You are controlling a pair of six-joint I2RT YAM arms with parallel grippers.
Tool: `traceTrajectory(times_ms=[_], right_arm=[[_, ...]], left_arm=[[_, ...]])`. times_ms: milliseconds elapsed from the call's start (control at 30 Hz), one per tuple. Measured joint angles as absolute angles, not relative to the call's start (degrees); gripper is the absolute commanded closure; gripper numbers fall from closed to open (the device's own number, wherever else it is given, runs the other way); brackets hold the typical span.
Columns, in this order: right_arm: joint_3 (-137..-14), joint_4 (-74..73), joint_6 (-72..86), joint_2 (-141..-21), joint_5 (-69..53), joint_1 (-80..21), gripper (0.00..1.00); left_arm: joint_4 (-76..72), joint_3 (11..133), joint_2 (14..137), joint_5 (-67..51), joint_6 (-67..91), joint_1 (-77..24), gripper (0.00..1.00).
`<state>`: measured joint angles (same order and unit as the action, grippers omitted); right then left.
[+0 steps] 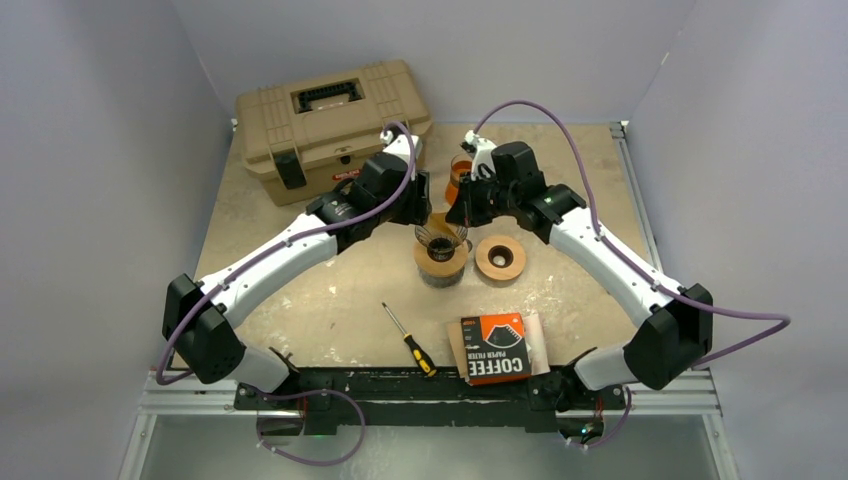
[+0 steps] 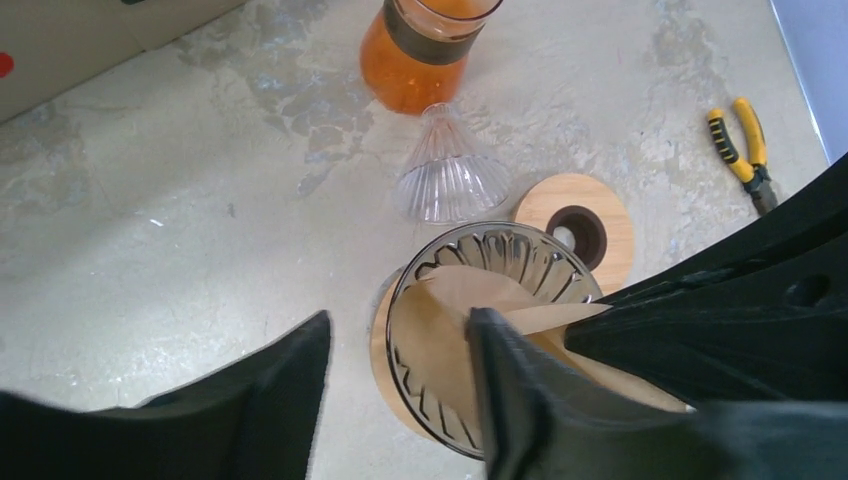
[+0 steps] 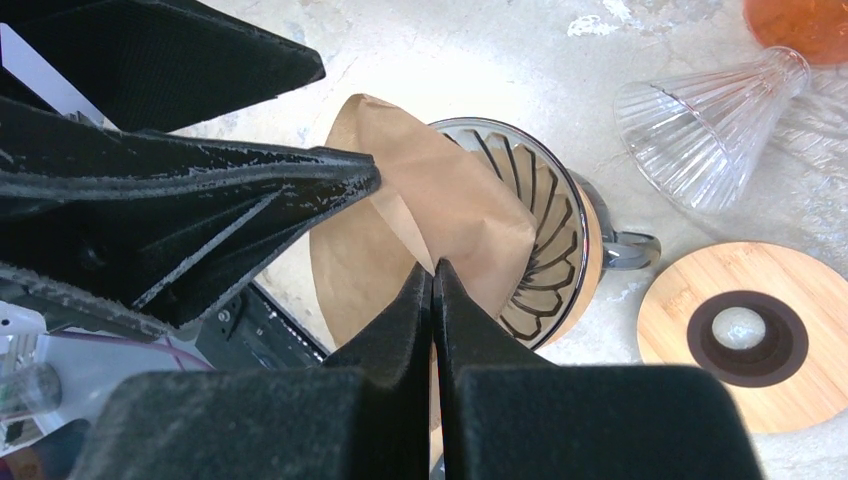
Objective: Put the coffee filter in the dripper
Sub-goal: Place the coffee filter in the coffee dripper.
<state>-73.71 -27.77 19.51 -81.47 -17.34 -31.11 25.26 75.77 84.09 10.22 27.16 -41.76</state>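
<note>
The glass dripper [image 2: 520, 250] stands on its wooden collar, seen too in the top view [image 1: 441, 255] and the right wrist view [image 3: 550, 230]. The brown paper coffee filter [image 3: 440, 200] sits partly inside it, its upper part sticking out over the rim [image 2: 450, 320]. My right gripper [image 3: 432, 268] is shut on the filter's edge. My left gripper [image 2: 400, 318] is open. One of its fingers [image 2: 520, 390] is inside the filter cone; the other is outside the dripper and apart from its rim. Both grippers meet over the dripper in the top view.
A second clear glass cone [image 2: 447, 175] lies on its side beside an orange jar [image 2: 420, 50]. A wooden ring [image 2: 577, 228] lies right of the dripper. Yellow pliers [image 2: 740, 145], a screwdriver [image 1: 408, 338], the coffee filter packet [image 1: 495, 347] and a tan toolbox [image 1: 330, 115] surround the area.
</note>
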Motion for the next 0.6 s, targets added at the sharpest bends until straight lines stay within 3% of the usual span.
traceTrajectory(times_ms=[133,500,600], right_arm=[[-73.6,-27.4,20.1,-81.5,-17.2,-31.1,1.0],[-72.5,-24.8,21.4,-81.5,-17.2,-31.1,1.0],[-72.3,-24.4,21.6,-81.5,-17.2,-31.1,1.0]], left_arm=[[25.3,75.8,84.1,9.4,26.9,-41.8,0.28],[21.2,74.0,82.8,4.4,28.5,-41.6,0.22],[20.2,71.5,81.4,4.4,29.4,-41.6,0.25]])
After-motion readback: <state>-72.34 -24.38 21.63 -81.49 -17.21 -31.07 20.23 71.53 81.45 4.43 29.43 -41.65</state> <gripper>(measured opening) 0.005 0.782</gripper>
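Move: Just right of the left hand, about 3 cm over, 2 cm nearer the bases and 3 cm lower, the coffee filter sags, held by the right hand. The dripper's middle is some 4 cm right of the left hand, 3 cm back and 9 cm down, and about 1 cm left, 1 cm back and 9 cm below the right hand. From the left hand, the orange carafe stands roughly 13 cm ahead and 8 cm right, the wooden ring 17 cm right and 1 cm back. Opening its fingers from about half to three-quarters wide, the left hand backs off the bent filter, first about 1.5 cm to its left and 1 cm up, then sinking again and drawing back to end some 1.5 cm nearer the bases, with a roll of about 5 degrees. The right hand stays nearly in place above the dripper and keeps its shut pinch on the filter. ##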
